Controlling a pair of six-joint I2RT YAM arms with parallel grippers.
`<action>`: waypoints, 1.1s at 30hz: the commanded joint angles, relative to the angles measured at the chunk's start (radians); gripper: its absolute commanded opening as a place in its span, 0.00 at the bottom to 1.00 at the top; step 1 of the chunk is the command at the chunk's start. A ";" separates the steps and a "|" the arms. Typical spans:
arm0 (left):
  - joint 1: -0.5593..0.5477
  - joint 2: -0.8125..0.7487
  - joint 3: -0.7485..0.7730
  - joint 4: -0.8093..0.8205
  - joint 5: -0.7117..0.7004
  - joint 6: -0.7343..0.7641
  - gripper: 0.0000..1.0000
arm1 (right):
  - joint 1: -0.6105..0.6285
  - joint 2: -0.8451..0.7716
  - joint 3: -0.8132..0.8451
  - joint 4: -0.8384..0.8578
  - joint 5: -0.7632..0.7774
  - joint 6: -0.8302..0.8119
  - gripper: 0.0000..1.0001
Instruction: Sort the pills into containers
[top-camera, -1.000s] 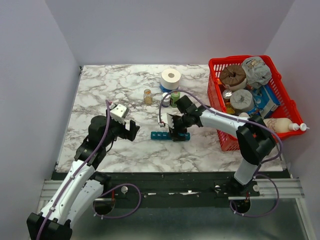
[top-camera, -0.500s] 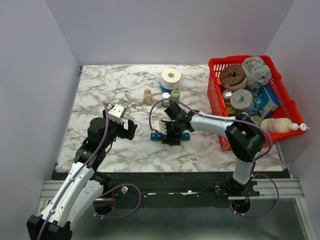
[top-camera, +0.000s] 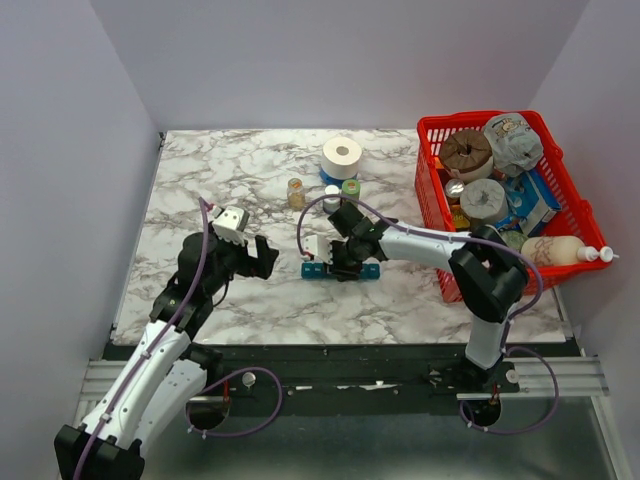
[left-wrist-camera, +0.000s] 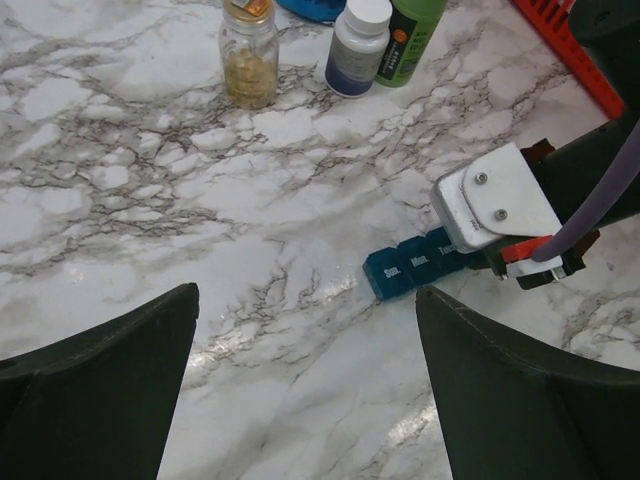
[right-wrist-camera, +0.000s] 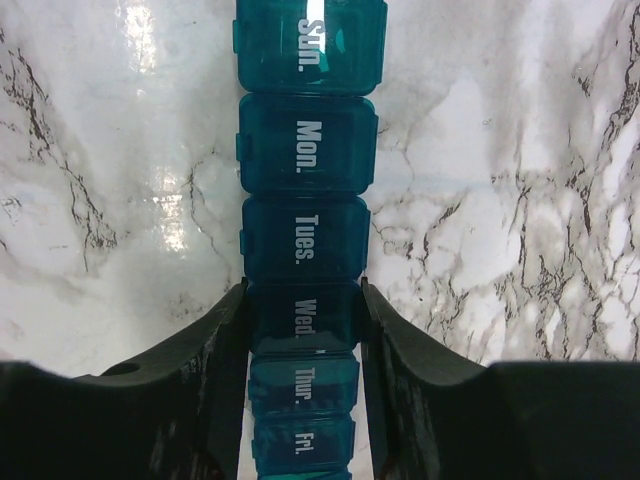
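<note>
The containers are one teal-blue pill organizer (top-camera: 316, 270) lying flat on the marble table, its lids marked by day (right-wrist-camera: 308, 150). My right gripper (top-camera: 343, 260) reaches down over its middle. In the right wrist view both fingers of my right gripper (right-wrist-camera: 305, 295) press against the two sides of the Wed. compartment. My left gripper (top-camera: 262, 257) hovers to the left of the organizer (left-wrist-camera: 405, 268), wide open and empty (left-wrist-camera: 305, 295). No loose pills show. All lids in view are closed.
An amber bottle (top-camera: 296, 192) with yellowish contents, a white bottle (top-camera: 332, 197) and a green bottle (top-camera: 351, 189) stand behind the organizer, with a white roll (top-camera: 342, 156) beyond them. A red mesh basket (top-camera: 470, 118) full of items sits at the right edge.
My right gripper has slid left along the organizer and drawn its fingers in onto its sides. The left arm has barely shifted.
</note>
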 joint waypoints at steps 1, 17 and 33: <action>-0.002 0.001 0.020 -0.008 0.074 -0.219 0.98 | 0.006 -0.082 -0.023 0.000 -0.056 -0.012 0.35; 0.044 0.081 -0.250 0.526 0.404 -0.870 0.99 | 0.000 -0.291 -0.029 -0.020 -0.216 0.000 0.33; 0.044 0.219 -0.263 0.627 0.458 -0.951 0.69 | 0.006 -0.309 0.017 -0.040 -0.279 0.019 0.33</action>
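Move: The pill organizer lies crosswise on the table, already pinched at its middle (Wed.) by the right fingers. From the left hand that middle is roughly 18 cm to the right, 2 cm ahead and 17 cm below, with the near Sun. end only about 10 cm to the right. The white bottle stands about 15 cm ahead of the organizer's middle and 2 cm to its left; the glass jar about 15 cm ahead of it and 10 cm to its left. The pill organizer is lifted off the table by the right hand, which keeps its pinch, rises some 11 cm while drawing back slightly, and tips the Sun. end upward. Meanwhile the open left hand goes about 8 cm right and a little back, dipping and partly recovering, rolls about 50 degrees with its left side dropping, swings its fingers rightward to straddle that end, and starts closing. ##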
